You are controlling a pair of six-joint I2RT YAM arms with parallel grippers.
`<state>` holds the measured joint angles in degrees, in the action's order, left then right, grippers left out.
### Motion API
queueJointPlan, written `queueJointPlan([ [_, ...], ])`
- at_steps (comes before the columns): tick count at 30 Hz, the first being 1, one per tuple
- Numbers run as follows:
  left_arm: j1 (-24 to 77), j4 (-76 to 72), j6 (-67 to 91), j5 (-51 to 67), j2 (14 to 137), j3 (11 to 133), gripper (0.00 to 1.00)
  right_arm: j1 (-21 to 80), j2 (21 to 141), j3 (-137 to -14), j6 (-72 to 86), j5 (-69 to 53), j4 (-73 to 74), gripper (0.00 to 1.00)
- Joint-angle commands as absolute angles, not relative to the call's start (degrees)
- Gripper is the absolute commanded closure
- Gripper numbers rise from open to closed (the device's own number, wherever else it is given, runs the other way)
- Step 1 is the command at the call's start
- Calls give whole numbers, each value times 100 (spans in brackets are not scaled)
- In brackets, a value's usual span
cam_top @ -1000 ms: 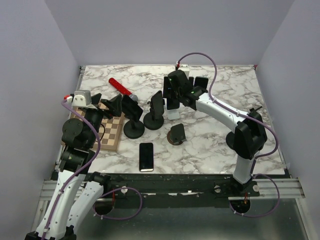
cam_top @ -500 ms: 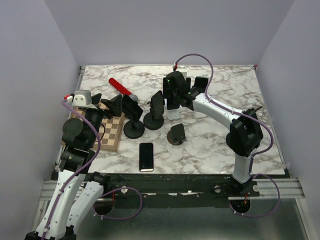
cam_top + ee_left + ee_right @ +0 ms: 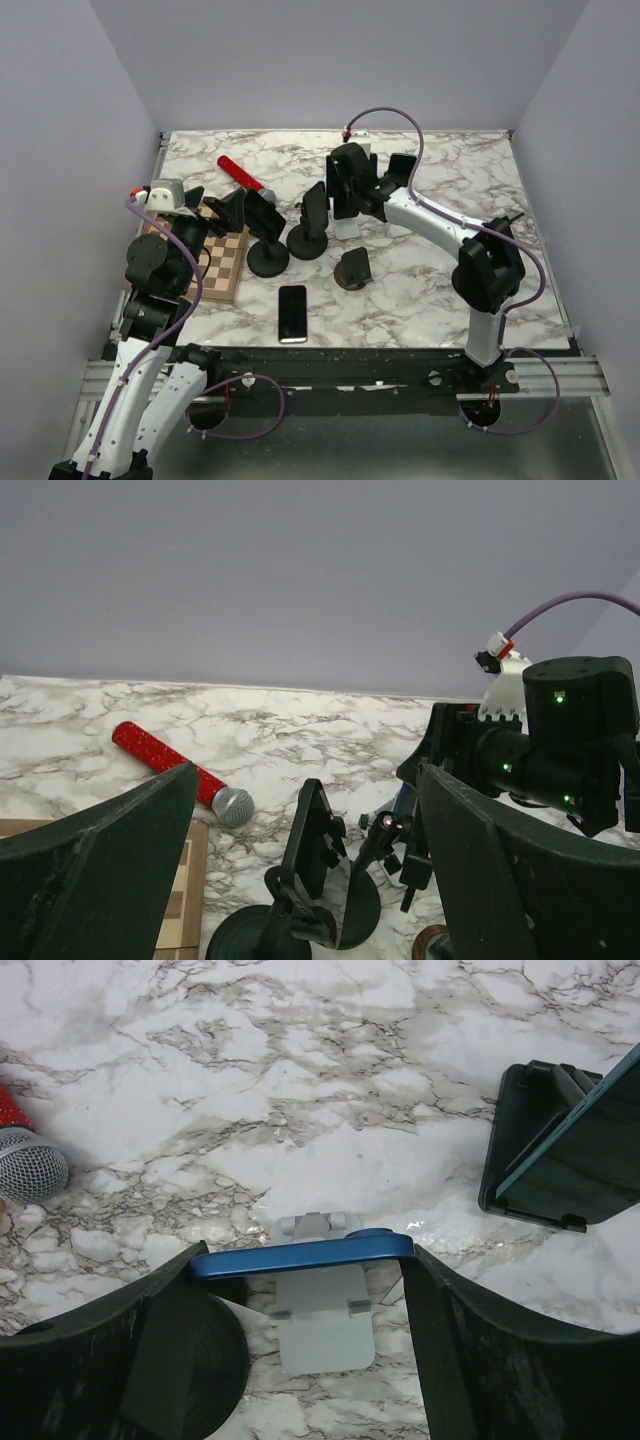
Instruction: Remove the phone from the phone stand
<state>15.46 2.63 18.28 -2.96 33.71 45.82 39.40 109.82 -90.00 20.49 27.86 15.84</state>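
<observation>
The blue phone (image 3: pixel 300 1256) stands edge-up on a small white phone stand (image 3: pixel 322 1320), whose foot shows in the top view (image 3: pixel 347 229) at the table's middle back. My right gripper (image 3: pixel 305 1260) comes down over it, and its two fingers press against the phone's left and right ends. In the top view the right gripper (image 3: pixel 346 198) covers the phone. My left gripper (image 3: pixel 218 210) hangs wide open over the chessboard's far edge, holding nothing, facing the stands (image 3: pixel 305 780).
Two black round-based stands (image 3: pixel 267 240) (image 3: pixel 310 228) holding dark phones stand left of the white one. A small stand (image 3: pixel 352 268), a flat black phone (image 3: pixel 292 313), a red microphone (image 3: pixel 243 177), a chessboard (image 3: pixel 222 265) and a rear folding stand (image 3: pixel 560 1150) lie around.
The right gripper's fingers have closed in from wide open onto the blue phone's ends, and the arm has shifted slightly left. The left arm has barely moved.
</observation>
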Motion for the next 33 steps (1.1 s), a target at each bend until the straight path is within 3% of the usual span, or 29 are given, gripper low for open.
queueJointPlan([
  [1, 1521, 195, 1863, -299, 3381, 4501, 1, 3937, 10775, -8885, 1883, 2905, 1398, 73],
  [7, 1520, 194, 1863, -308, 3389, 4496, 2, 3935, 10411, -8883, 1834, 2994, 1419, 99],
  [21, 1515, 209, 1873, -308, 3401, 4491, 1, 3934, 9525, -9306, 1970, 2844, 2396, 99],
  [28, 1512, 219, 1929, -241, 3381, 4519, 1, 3938, 8600, -9311, 2269, 1676, 3732, 100],
  [33, 1512, 224, 1969, -189, 3351, 4526, 2, 3937, 7944, -8803, 2642, 213, 4263, 99],
])
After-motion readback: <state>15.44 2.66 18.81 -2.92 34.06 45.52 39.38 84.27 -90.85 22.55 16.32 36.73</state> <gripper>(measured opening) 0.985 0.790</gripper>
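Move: The right fingers already grip the blue-edged phone by its two long sides, with the silver stand about 8 cm below and 1 cm back. From that hand, a black stand holding a phone is 6 cm back and 10 cm left, the far-right phone 5 cm ahead and 15 cm right. The empty round stand is 17 cm back and 2 cm right; the flat phone is 28 cm back, 13 cm left. From the left hand, the silver stand lies some 17 cm ahead, 22 cm right. Keep the right fingers shut on the phone's sides and lift it off the silver stand, slowly at first and nearly straight up. Once it is well up, keep rising and sweep back towards the table's near edge, drifting right: about 14 cm up and 10 cm back in all. Late in the lift, turn the hand some 10 degrees counter-clockwise and let its left side rise as much. ##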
